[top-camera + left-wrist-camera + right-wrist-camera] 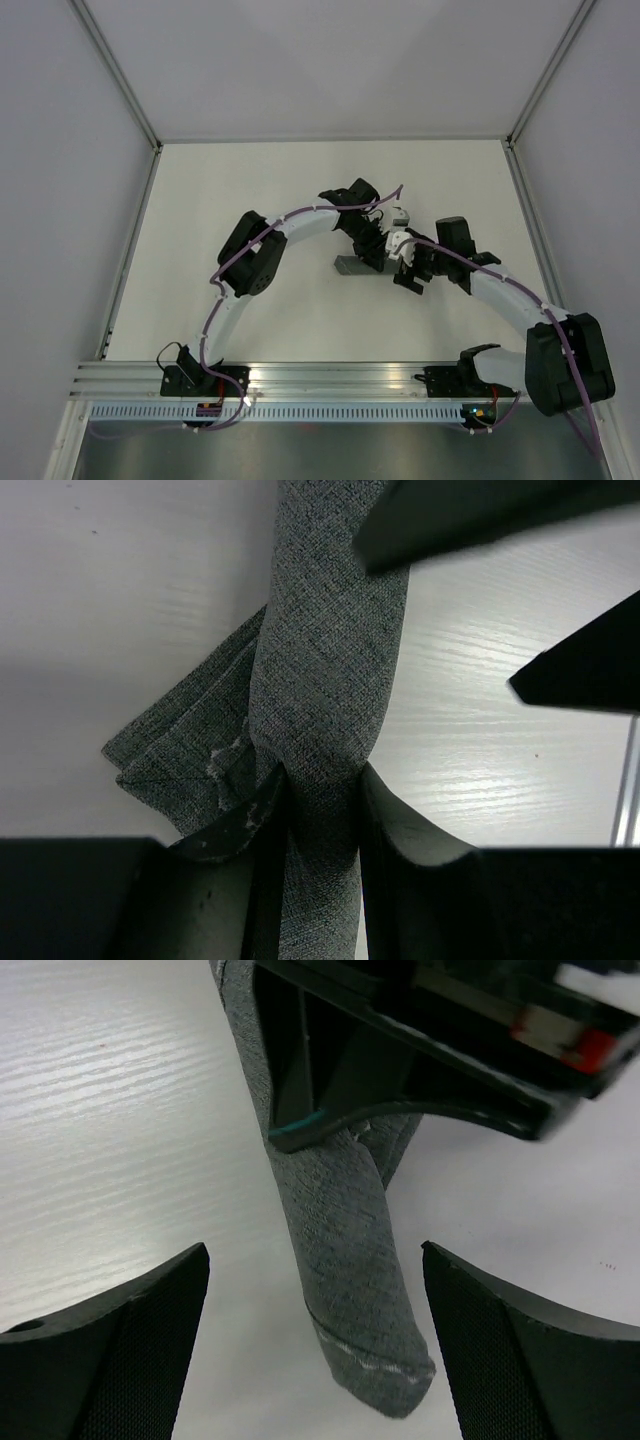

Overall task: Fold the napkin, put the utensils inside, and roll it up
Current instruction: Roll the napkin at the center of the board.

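Observation:
The napkin (350, 265) is a dark grey rolled tube lying on the white table (250, 200) between the two arms. In the left wrist view the roll (325, 650) runs up between my left gripper's (322, 780) jaws, which are shut on it, and a loose folded corner (180, 750) sticks out to the left. In the right wrist view the roll's end (360, 1310), with its pale stitched line, lies between the wide-apart fingers of my right gripper (312, 1260), which is open and touches nothing. The utensils are hidden.
Grey walls (60, 200) close in the table on the left, back and right. An aluminium rail (330, 375) carrying the arm bases runs along the near edge. The left gripper's body (420, 1050) hangs over the roll just beyond my right fingers.

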`<control>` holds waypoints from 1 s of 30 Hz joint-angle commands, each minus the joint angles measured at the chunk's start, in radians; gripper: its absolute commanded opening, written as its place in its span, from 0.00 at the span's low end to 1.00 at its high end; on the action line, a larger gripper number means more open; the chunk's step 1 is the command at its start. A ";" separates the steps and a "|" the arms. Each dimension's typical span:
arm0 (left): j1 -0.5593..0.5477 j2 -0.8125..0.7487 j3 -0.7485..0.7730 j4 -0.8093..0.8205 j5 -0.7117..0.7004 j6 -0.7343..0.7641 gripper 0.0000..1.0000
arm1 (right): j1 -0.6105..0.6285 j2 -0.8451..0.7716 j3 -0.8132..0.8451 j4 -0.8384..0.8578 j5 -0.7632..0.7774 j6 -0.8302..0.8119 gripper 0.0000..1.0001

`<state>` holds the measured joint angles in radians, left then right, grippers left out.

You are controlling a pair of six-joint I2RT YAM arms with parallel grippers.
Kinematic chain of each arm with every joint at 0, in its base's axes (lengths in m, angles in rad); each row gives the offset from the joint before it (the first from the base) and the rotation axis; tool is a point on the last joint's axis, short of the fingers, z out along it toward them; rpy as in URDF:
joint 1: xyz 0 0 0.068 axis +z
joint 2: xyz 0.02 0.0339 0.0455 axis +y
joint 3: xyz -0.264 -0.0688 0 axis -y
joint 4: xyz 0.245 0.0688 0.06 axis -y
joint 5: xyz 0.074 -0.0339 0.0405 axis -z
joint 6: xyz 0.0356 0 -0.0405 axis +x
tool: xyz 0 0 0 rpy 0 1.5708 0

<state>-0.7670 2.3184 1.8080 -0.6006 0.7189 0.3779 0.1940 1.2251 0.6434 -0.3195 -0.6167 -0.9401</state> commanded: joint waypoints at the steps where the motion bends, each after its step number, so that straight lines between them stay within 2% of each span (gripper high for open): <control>1: -0.017 0.107 0.005 -0.208 0.060 -0.028 0.31 | 0.083 -0.019 -0.068 0.236 0.142 -0.029 0.92; 5: -0.006 0.127 0.040 -0.243 0.088 -0.025 0.32 | 0.188 -0.001 -0.132 0.357 0.235 -0.043 0.92; 11: 0.005 0.151 0.076 -0.274 0.119 -0.023 0.33 | 0.294 0.069 -0.142 0.385 0.316 -0.045 0.90; 14: 0.008 0.153 0.077 -0.277 0.129 -0.025 0.36 | 0.320 0.100 -0.137 0.389 0.333 -0.039 0.81; 17: 0.012 0.151 0.082 -0.278 0.139 -0.024 0.41 | 0.326 0.123 -0.123 0.370 0.334 -0.028 0.66; 18: 0.015 0.145 0.085 -0.278 0.142 -0.024 0.43 | 0.326 0.129 -0.120 0.356 0.334 -0.025 0.58; 24: 0.041 0.102 0.083 -0.216 0.143 -0.066 0.55 | 0.328 0.158 -0.062 0.248 0.325 0.006 0.36; 30: 0.103 0.009 0.044 -0.047 0.122 -0.200 0.61 | 0.326 0.188 -0.007 0.163 0.311 0.052 0.32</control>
<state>-0.7120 2.3951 1.8782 -0.7372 0.9203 0.2699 0.5198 1.3968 0.5877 -0.0948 -0.3054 -0.9287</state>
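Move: The left fingers already pinch the napkin roll about at its middle, so the roll lies level with them. From the open right gripper, that middle is about 8 cm to the left, straight across, and 5 cm below. The roll's right end is only some 2 cm to the right of the right hand and 5 cm lower. The loose folded edges lie roughly 4 cm ahead of the left fingers, 2 cm below. Bring the right gripper left and down onto the roll, about 5 cm each way, tipping its fingers some 15 degrees steeper, and close them around the roll just right of the left fingers. Meanwhile draw the left hand back about 3 cm, wrist turning to roll the top forward; then ease it forward again and a little left while opening its fingers partway to loosen the pinch. ##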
